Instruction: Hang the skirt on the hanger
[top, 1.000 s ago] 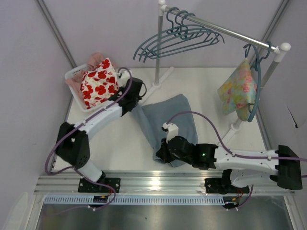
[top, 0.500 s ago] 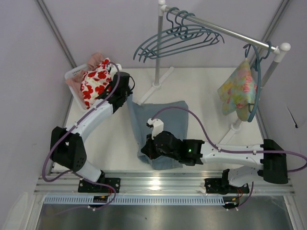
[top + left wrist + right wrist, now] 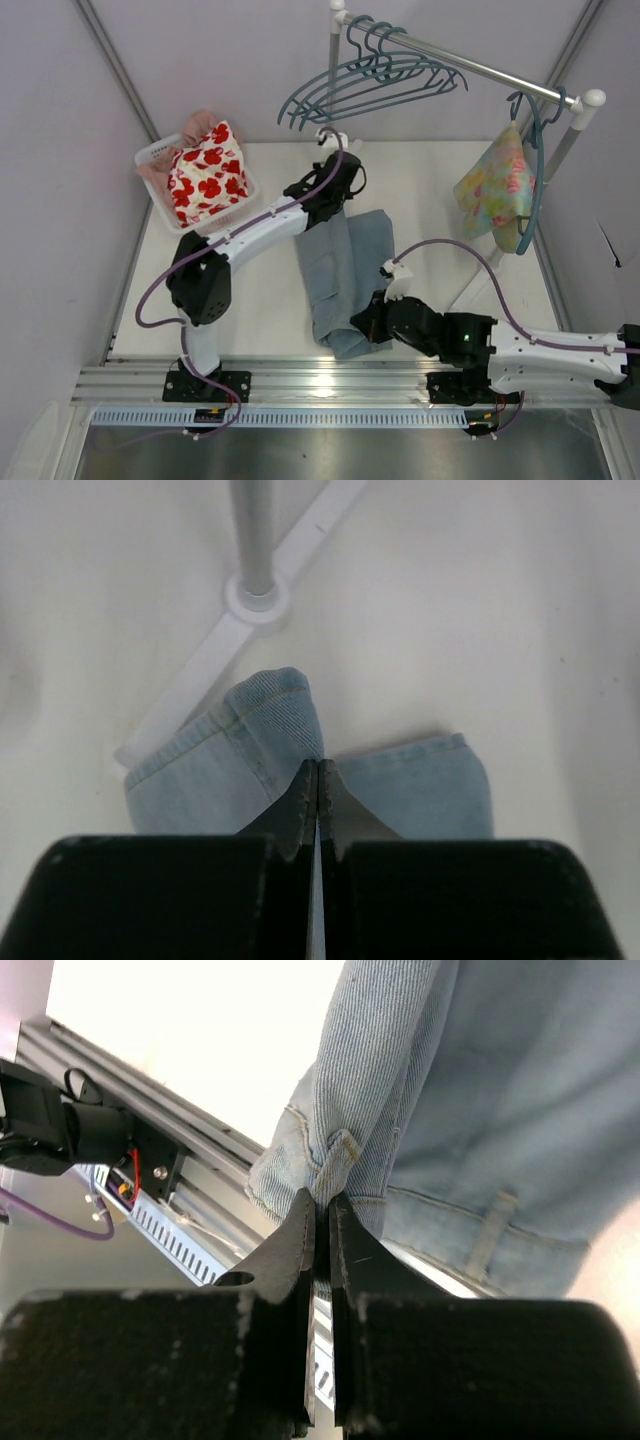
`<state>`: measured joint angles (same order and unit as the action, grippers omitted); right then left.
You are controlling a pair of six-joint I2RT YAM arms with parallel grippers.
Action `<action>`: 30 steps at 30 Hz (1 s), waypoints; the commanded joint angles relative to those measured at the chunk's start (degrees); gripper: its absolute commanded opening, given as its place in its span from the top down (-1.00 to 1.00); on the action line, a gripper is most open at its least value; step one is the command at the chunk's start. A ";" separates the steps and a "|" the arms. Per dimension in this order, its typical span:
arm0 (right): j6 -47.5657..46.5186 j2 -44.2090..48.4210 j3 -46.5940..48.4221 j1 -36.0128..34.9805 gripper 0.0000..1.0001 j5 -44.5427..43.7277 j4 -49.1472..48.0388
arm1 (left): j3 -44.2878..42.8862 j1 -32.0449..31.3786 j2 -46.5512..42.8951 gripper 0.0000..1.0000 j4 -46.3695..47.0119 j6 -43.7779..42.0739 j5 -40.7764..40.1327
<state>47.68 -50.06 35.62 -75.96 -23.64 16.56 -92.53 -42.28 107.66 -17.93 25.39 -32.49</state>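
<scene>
The light blue denim skirt [image 3: 345,265] lies bunched lengthwise in a narrow strip on the white table. My left gripper [image 3: 336,203] is shut on its far edge, close to the rack's foot; the left wrist view shows the tips [image 3: 318,767] pinching a fold of denim [image 3: 255,755]. At the near end my right gripper [image 3: 367,323] is shut on the skirt too, its tips [image 3: 322,1200] clamped on a crumpled stitched edge of the skirt [image 3: 480,1100]. Several teal hangers [image 3: 370,85] hang on the rail at the back, apart from both grippers.
A white basket [image 3: 152,155] holding a red-flowered cloth [image 3: 208,175] sits at the back left. The rack's upright pole [image 3: 330,110] and its foot [image 3: 255,595] stand just beyond the left gripper. A pastel floral garment [image 3: 495,190] hangs at the right. The metal rail [image 3: 320,380] runs along the near edge.
The left gripper has swung right from beside the basket to the rack's foot, carrying the skirt's far edge. The right gripper has shifted right. The skirt has gathered into a narrower strip.
</scene>
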 commanded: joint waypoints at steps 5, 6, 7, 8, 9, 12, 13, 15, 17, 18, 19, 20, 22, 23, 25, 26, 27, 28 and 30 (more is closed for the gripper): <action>10.67 10.07 -3.01 -2.70 1.00 -9.84 12.52 | -13.98 -4.91 8.96 1.00 -4.47 1.68 -4.33; 11.72 10.68 -3.01 -2.79 1.00 -11.33 14.01 | -16.60 -5.18 11.06 1.00 -5.09 1.86 -4.68; 12.95 11.38 -3.10 -3.22 1.00 -12.13 15.60 | -17.50 -5.87 11.87 1.00 -5.70 2.03 -4.86; 15.83 12.52 -3.10 -3.31 1.00 -12.74 18.92 | -18.20 -6.23 12.92 1.00 -6.67 2.30 -5.04; 17.34 13.06 -3.18 -3.40 1.00 -14.05 20.43 | -19.34 -6.49 13.63 0.99 -7.02 2.39 -5.13; 21.13 14.82 -4.06 -4.10 1.00 -15.03 24.66 | -21.55 -7.29 16.96 1.00 -7.20 2.74 -4.60; 21.83 15.08 -4.59 -4.19 1.00 -15.12 25.97 | -21.99 -7.55 17.67 1.00 -7.29 3.00 -4.43; 23.50 15.35 -4.94 -4.19 1.00 -15.12 27.21 | -24.62 -7.81 19.25 1.00 -8.25 3.18 -4.25; 24.65 15.17 -5.20 -4.28 1.00 -15.21 29.58 | -27.87 -8.08 22.15 1.00 -8.87 3.53 -4.25; 26.05 15.26 -5.21 -4.28 1.00 -15.56 30.37 | -28.49 -8.25 22.85 1.00 -8.61 3.62 -4.33; 26.76 15.52 -5.21 -4.28 1.00 -15.65 31.94 | -28.93 -8.69 24.17 0.99 -8.35 3.62 -4.34; 27.20 15.70 -5.38 -4.37 1.00 -15.74 32.48 | -30.24 -8.87 24.79 1.00 -8.00 3.62 -4.34; 27.81 16.49 -5.82 -4.37 1.00 -15.74 33.19 | -30.95 -9.31 26.02 1.00 -6.51 3.27 -4.25; 27.99 16.84 -6.43 -4.37 1.00 -15.39 33.28 | -32.78 -9.31 27.68 0.99 -6.50 3.18 -3.81; 28.17 17.37 -7.13 -4.37 1.00 -15.04 33.01 | -34.29 -9.31 29.53 1.00 -7.11 2.91 -3.46; 28.52 17.37 -7.40 -4.37 1.00 -14.69 33.19 | -36.12 -9.40 31.37 1.00 -7.38 2.83 -3.37; 28.96 17.28 -7.84 -4.37 1.00 -14.77 33.45 | -36.66 -9.40 32.00 1.00 -7.73 2.83 -3.20; 29.83 17.37 -7.84 -4.46 1.00 -14.77 34.58 | -36.67 -9.40 32.44 0.97 -7.64 3.09 -3.11; 30.36 17.72 -7.23 -4.37 0.88 -15.38 35.91 | -36.31 -9.31 32.79 0.92 -7.12 3.26 -2.67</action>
<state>74.59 -33.04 28.08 -79.72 -37.12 48.77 -125.71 -52.21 139.61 -27.55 28.05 -34.65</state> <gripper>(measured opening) 0.053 0.028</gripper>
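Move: The left hand holds the skirt's far end; the bare table spot for it lies about 15 cm to the right, level fore and aft, and 11 cm below. The left rack post's foot stands some 10 cm ahead and 6 cm left of this hand. The right hand holds the waistband end; its laying spot is about 12 cm right, 1 cm back and 8 cm below. From that hand the table's front edge is roughly 4 cm straight back, the right rack post's foot 34 cm right and 19 cm ahead. Keep both grippers shut on the folded skirt and carry it together to the right, swinging sideways first, then sinking towards the table as you go. Bring the left gripper about 14 cm right and 10 cm down, away from the left rack post's foot; bring the right about 12 cm right and 6 cm down, turning it some 20 degrees clockwise and tipping its fingers a little further down. ##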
